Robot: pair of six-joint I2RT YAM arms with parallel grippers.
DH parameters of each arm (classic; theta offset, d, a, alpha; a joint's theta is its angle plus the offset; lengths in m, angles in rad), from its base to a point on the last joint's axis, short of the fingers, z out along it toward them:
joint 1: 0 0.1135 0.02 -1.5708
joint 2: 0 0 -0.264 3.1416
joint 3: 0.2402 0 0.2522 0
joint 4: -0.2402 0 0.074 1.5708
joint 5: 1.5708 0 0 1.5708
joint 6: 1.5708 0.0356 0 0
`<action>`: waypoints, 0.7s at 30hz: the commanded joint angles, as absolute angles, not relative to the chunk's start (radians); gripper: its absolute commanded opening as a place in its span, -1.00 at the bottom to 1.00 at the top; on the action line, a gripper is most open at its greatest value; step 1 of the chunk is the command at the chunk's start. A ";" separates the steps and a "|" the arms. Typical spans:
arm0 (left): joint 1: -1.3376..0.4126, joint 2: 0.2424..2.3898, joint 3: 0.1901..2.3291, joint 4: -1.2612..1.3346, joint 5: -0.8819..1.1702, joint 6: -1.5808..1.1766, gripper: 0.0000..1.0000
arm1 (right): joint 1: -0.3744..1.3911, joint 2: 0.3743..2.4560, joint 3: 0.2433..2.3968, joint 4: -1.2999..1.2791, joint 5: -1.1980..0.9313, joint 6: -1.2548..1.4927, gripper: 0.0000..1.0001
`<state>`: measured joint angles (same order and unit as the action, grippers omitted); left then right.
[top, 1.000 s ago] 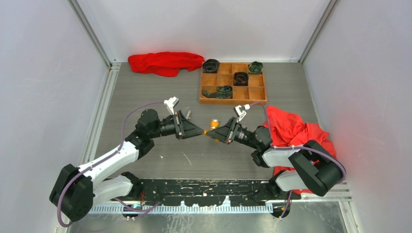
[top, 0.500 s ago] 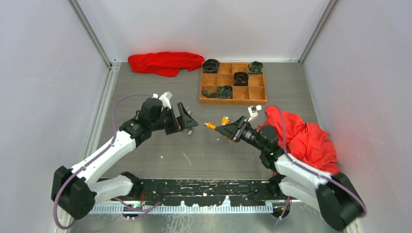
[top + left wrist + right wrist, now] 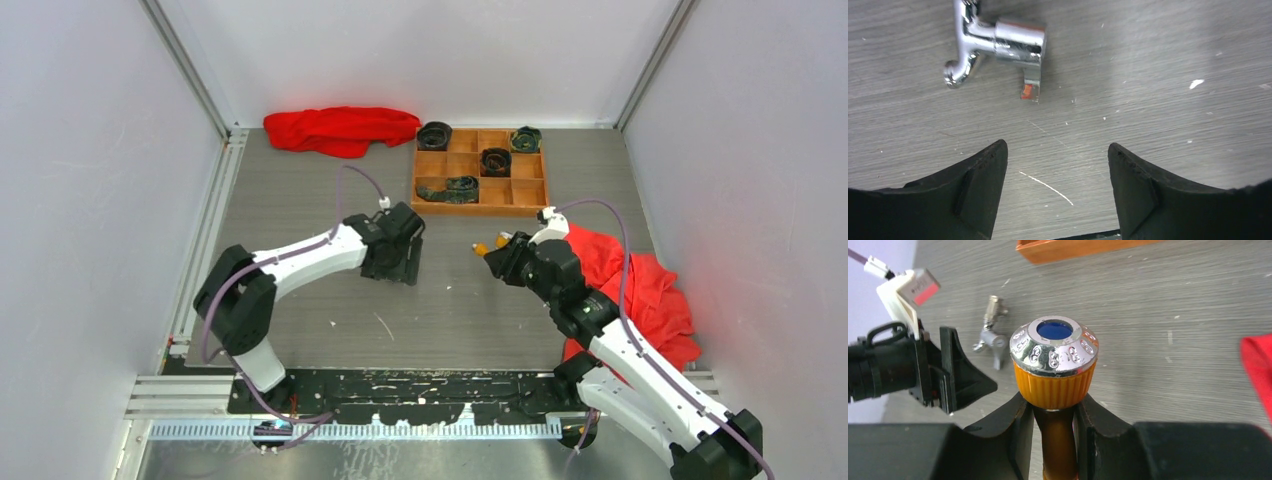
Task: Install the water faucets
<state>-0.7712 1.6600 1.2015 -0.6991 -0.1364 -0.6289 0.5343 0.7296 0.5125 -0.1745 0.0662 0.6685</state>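
A shiny silver water faucet lies on its side on the grey table, just beyond my left gripper, which is open with only bare table between its fingers. From above, the left gripper points down at mid-table. My right gripper is shut on the stem of the orange-yellow water faucet, whose silver-topped ribbed knob sticks out past the fingertips. In the top view this faucet is held above the table at the tip of the right gripper. The right wrist view also shows the silver faucet beside the left gripper.
A wooden compartment tray holding dark rolled items stands at the back, right of centre; its edge is close ahead of the right gripper. One red cloth lies at the back left. Another red cloth lies under the right arm.
The two grippers met tip to tip at the orange faucet; my left gripper opened and drew away over the silver faucet. My right gripper carried the orange faucet right and farther back.
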 commanded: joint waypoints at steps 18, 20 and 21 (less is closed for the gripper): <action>-0.795 1.881 1.189 -0.546 -0.278 -0.610 -0.04 | 0.531 0.746 0.667 -0.280 0.203 0.426 -0.99; -0.774 1.881 1.181 -0.529 -0.267 -0.593 -0.04 | 0.531 0.745 0.670 -0.282 0.201 0.422 -0.99; -0.758 1.880 1.177 -0.520 -0.245 -0.584 -0.05 | 0.531 0.743 0.669 -0.282 0.199 0.420 -0.99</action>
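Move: Ahead of the left hand by about 7 cm, some 3 cm to its left and 8 cm lower, lies the chrome faucet on the table, its lever pointing back towards the robot. The tray of coils is centred roughly 22 cm ahead and 18 cm right; the orange faucet, in the right hand's grip, hangs about 19 cm right, nearly level fore and aft, and 9 cm higher. From the right hand the chrome faucet is about 7 cm ahead, 22 cm left and 16 cm below. Sinking about 6 cm towards the table just behind the chrome faucet, the left hand slips back a centimetre, then creeps some 2 cm forward towards it, fingers narrowing to about half open and still empty. The right hand keeps its grip on the raised orange faucet, easing about 3 cm to the right and rolling some 15 degrees, left side down. ##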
